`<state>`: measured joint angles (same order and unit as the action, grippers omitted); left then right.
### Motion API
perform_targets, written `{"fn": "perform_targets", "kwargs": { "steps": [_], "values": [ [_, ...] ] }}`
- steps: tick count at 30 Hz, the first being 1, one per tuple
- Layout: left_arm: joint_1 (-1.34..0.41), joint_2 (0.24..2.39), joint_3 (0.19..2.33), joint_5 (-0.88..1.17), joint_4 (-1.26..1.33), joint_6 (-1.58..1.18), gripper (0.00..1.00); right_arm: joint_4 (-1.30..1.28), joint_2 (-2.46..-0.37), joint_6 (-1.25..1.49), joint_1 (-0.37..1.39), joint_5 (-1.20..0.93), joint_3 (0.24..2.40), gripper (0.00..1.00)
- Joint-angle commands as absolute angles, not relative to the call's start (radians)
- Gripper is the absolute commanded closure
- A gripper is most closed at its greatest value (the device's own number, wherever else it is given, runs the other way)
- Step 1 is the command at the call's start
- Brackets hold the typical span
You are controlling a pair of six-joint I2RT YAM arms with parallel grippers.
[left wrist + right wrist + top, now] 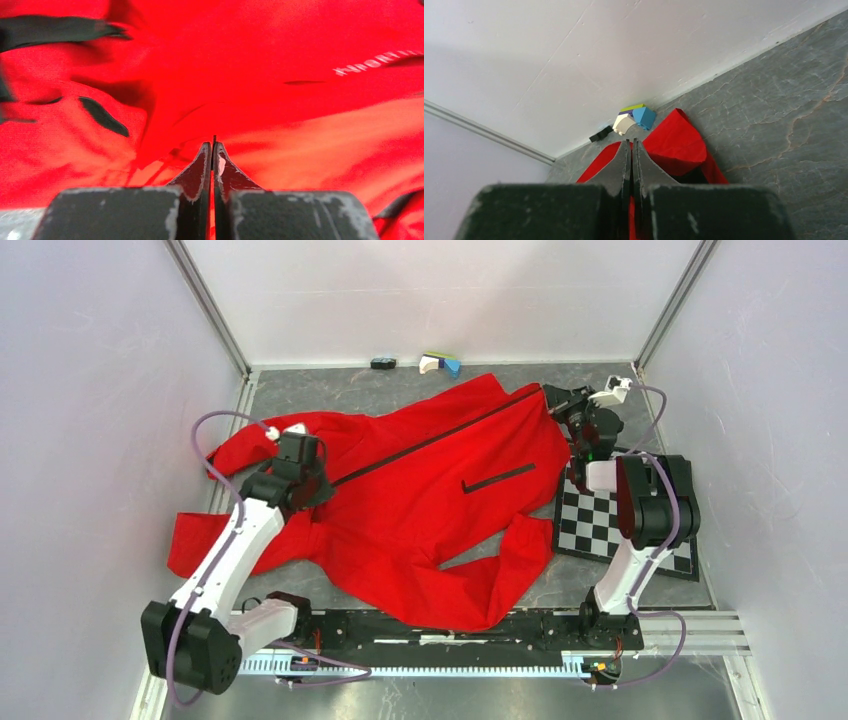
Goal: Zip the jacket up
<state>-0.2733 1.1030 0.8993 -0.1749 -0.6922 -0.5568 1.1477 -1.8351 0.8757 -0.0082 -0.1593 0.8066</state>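
Note:
The red jacket (430, 490) lies spread on the grey table, its dark zipper (440, 438) running diagonally from lower left to upper right. A black pocket strip (498, 478) shows on the right front. My left gripper (325, 482) sits at the zipper's lower-left end. In the left wrist view the left gripper (214, 145) is shut, a thin dark tab pokes out between its tips, and red fabric (300, 125) fills the view. My right gripper (556, 398) is at the zipper's far end. In its wrist view it (631, 142) is shut on red hem fabric (674, 142).
A black-and-white checkerboard (600, 525) lies under the right arm beside the jacket. Small toy blocks (440, 364) and a black piece (383, 363) rest against the back wall. White walls enclose the table on three sides. The arms' base rail (450, 625) runs along the near edge.

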Motion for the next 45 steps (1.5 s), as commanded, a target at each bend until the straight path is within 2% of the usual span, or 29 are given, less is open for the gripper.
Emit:
{"fn": "perform_targets", "kwargs": {
  "steps": [1, 6, 15, 16, 17, 18, 20, 22, 24, 25, 28, 29, 30, 31, 36, 39, 45],
  "values": [
    [-0.126, 1.048, 0.889, -0.388, -0.884, -0.497, 0.98, 1.222, -1.869, 0.829, -0.07, -0.069, 0.902, 1.0],
    [-0.007, 1.004, 0.914, -0.442, -0.931, -0.524, 0.98, 1.195, -1.88, 0.808, -0.094, -0.094, 0.926, 1.0],
    [0.039, 0.935, 0.896, -0.514, -0.926, -0.581, 0.98, 1.203, -1.915, 0.813, -0.088, -0.206, 0.95, 1.0],
    [0.039, 0.932, 0.89, -0.531, -0.914, -0.585, 0.98, 1.161, -1.9, 0.8, -0.077, -0.208, 0.945, 0.97],
    [0.039, 0.93, 0.887, -0.552, -0.906, -0.587, 0.97, 1.114, -1.884, 0.784, -0.065, -0.208, 0.941, 0.87],
    [0.039, 0.929, 0.889, -0.585, -0.9, -0.594, 0.92, 1.021, -1.864, 0.746, -0.048, -0.211, 0.95, 0.7],
    [0.04, 0.924, 0.9, -0.637, -0.89, -0.603, 0.82, 0.708, -1.844, 0.633, -0.007, -0.192, 1.048, 0.49],
    [0.038, 0.913, 0.92, -0.646, -0.873, -0.605, 0.64, 0.466, -1.822, 0.554, 0.025, -0.173, 1.119, 0.41],
    [0.038, 0.884, 0.942, -0.65, -0.869, -0.627, 0.46, 0.235, -1.79, 0.456, 0.048, -0.115, 1.187, 0.26],
    [0.04, 0.866, 0.949, -0.639, -0.858, -0.633, 0.37, 0.117, -1.774, 0.413, 0.059, -0.092, 1.222, 0.22],
    [0.04, 0.791, 0.965, -0.525, -0.793, -0.642, 0.16, -0.073, -1.674, 0.275, 0.098, -0.035, 1.264, 0.17],
    [0.04, 0.762, 0.967, -0.463, -0.751, -0.628, 0.12, -0.106, -1.627, 0.239, 0.121, -0.018, 1.263, 0.16],
    [0.039, 0.743, 0.975, -0.379, -0.718, -0.615, 0.05, -0.142, -1.574, 0.198, 0.148, -0.007, 1.261, 0.04],
    [0.039, 0.727, 0.985, -0.309, -0.68, -0.602, 0.01, -0.175, -1.529, 0.158, 0.174, -0.006, 1.265, 0.02],
    [0.013, 0.72, 1.124, 0.184, -0.523, -0.453, 0.0, -0.295, -1.252, 0.099, 0.241, -0.189, 1.218, 0.02],
    [-0.077, 0.743, 1.243, 0.298, -0.535, -0.352, 0.0, -0.33, -1.083, 0.081, 0.24, -0.267, 1.19, 0.02],
    [-0.231, 0.748, 1.397, 0.416, -0.561, -0.202, 0.0, -0.419, -0.801, 0.032, 0.241, -0.162, 1.291, 0.02]
  ]
}}
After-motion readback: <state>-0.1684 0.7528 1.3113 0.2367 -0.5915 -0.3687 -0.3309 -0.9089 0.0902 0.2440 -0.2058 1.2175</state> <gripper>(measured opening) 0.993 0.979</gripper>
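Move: My left hand pinches the zip's slider; the collar end of the zip lies about 10 cm to its left, 4 cm back and a little lower. The hem end, held in my right fingers, is some 44 cm to my left hand's right and 21 cm ahead. The lower pocket lies about 37 cm right and 3 cm ahead of my left hand, and 11 cm left and 18 cm back of my right. I keep drawing the slider with my left hand, some 10 cm left and slightly back along the zip to the collar, while my right keeps the hem taut and then sinks a few centimetres. Both grippers open wide and let go. My left first drifts on left, then rises about 27 cm, swinging back right with its fingers tipping up; my right pulls back and up about 25 cm, rolling some 45 degrees. ##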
